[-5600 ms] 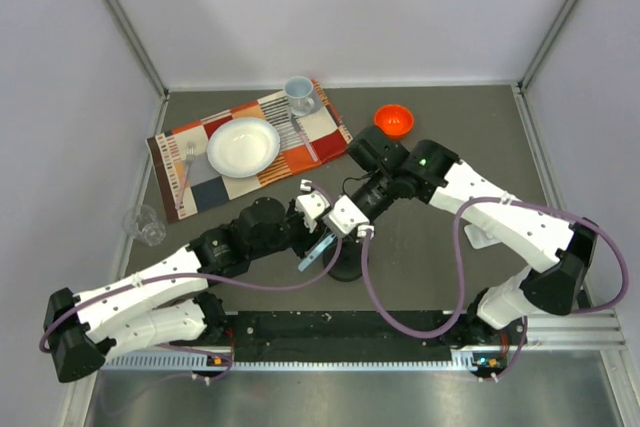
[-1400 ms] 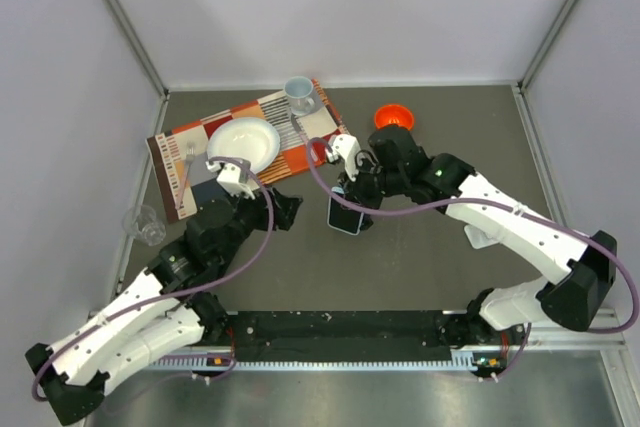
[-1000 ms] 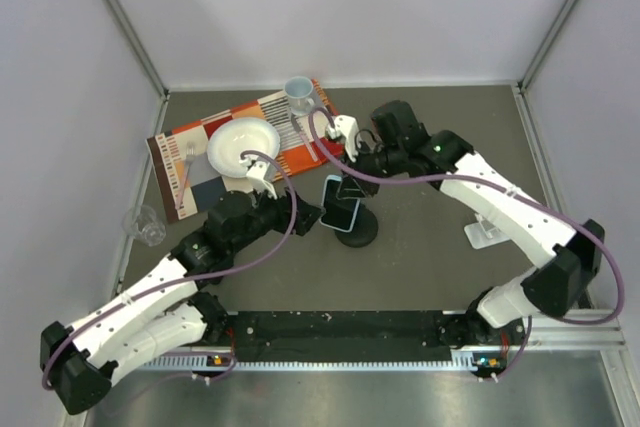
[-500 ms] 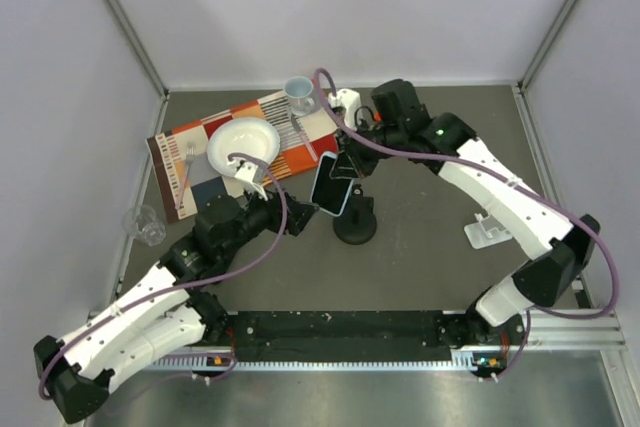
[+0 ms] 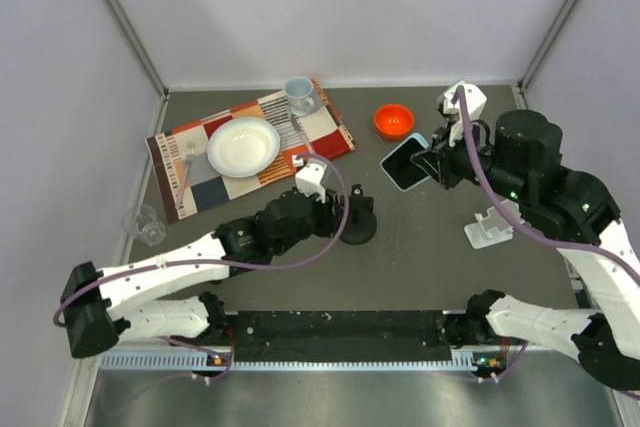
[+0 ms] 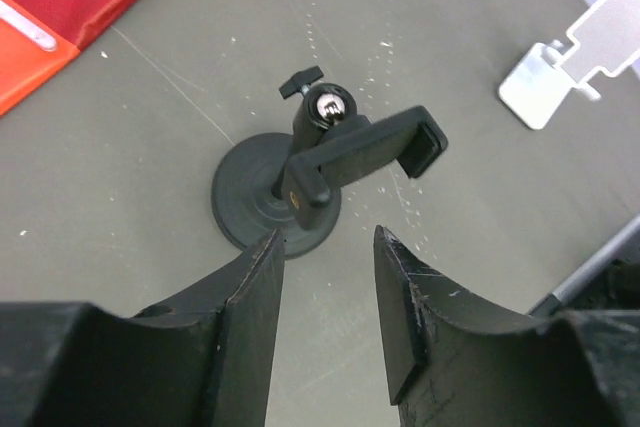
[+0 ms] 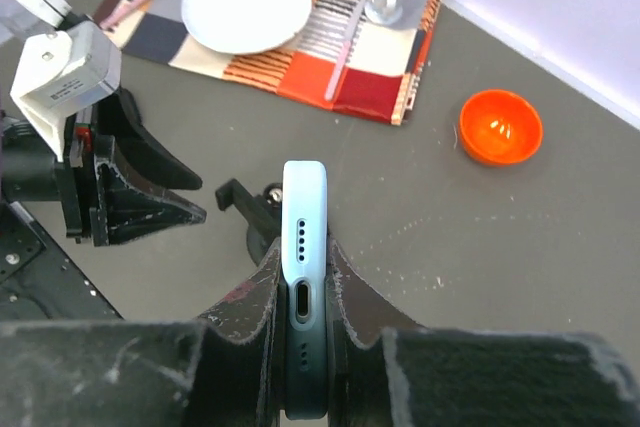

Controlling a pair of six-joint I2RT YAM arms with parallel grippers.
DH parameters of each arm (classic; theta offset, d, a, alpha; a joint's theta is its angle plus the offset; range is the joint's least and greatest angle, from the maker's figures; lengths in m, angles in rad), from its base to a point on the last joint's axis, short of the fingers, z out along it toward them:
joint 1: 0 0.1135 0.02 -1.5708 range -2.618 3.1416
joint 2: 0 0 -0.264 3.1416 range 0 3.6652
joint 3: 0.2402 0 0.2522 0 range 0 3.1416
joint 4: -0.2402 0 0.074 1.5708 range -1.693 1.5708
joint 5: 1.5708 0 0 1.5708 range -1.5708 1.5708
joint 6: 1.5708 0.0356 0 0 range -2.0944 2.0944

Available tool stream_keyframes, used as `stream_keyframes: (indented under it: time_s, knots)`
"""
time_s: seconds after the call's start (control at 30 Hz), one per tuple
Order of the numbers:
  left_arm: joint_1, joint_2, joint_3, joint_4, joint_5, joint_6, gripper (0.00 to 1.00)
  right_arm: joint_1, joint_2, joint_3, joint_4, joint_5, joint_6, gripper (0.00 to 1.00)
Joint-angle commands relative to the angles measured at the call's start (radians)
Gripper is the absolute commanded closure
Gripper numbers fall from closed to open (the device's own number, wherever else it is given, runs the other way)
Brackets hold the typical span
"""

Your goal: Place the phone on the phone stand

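Note:
A phone (image 5: 403,164) in a light blue case hangs in the air right of the table's middle, with my right gripper (image 5: 432,162) shut on it. In the right wrist view the phone (image 7: 303,207) stands on edge between the fingers (image 7: 345,282). The white phone stand (image 5: 490,229) sits on the table below and to the right of the phone, also seen as the white stand (image 6: 575,62). My left gripper (image 5: 335,215) is open and holds nothing. It sits just left of a black clamp mount (image 5: 357,227), whose empty clamp (image 6: 365,142) lies ahead of the fingertips.
A patterned placemat (image 5: 325,132) at the back left carries a white plate (image 5: 243,145), a mug (image 5: 299,94) and cutlery. An orange bowl (image 5: 393,120) stands behind the phone. A clear glass (image 5: 145,224) is near the left wall.
My right gripper has carried the phone up and to the right, away from the black clamp mount. The left arm has moved right, up to the mount, and its jaws are now closing.

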Motion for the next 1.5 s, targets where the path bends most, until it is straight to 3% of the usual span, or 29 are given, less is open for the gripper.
stream_keyframes:
  time_s: [0.0,0.93,1.03,1.23,1.37,1.47]
  knots:
    - [-0.044,0.078,0.070,0.011,-0.216,0.022,0.55,-0.007,0.008,-0.039,0.016,0.040,0.008,1.00]
    - [-0.050,0.157,0.089,0.066,-0.239,0.082,0.66,-0.007,0.051,-0.143,0.024,-0.214,-0.053,1.00]
    - [-0.050,0.144,0.074,0.089,-0.242,0.100,0.74,-0.007,0.060,-0.151,0.024,-0.242,-0.061,1.00]
    - [-0.050,0.120,0.060,0.103,-0.183,0.154,1.00,-0.006,0.065,-0.187,0.022,-0.367,-0.159,1.00]
    - [-0.044,0.063,0.020,0.097,-0.083,0.208,1.00,0.029,0.080,-0.221,0.049,-0.484,-0.296,1.00]
    - [-0.033,-0.004,0.003,0.057,0.029,0.243,1.00,0.130,0.080,-0.284,0.112,-0.529,-0.486,1.00]
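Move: The black phone stand's clamp, the place for the phone, sits just off my left fingertips: about 4 cm to the right, 2 cm ahead and 4 cm lower. From my right hand, which already holds the phone, the clamp lies roughly 13 cm to the left, 2 cm ahead and 22 cm below. The orange bowl is some 33 cm straight ahead of that hand and 36 cm down; the white stand, about 22 cm to its right and 2 cm ahead, is 34 cm lower. I ease my left hand forward and down a few centimetres to the clamp's near jaw, wait there, then close the fingers nearly shut to pinch it and draw back about 1 cm. Meanwhile my right hand keeps its grip on the phone and lowers it about 12 cm towards the clamp, straight down at first, then also left and back while turning some 30 degrees counter-clockwise. ##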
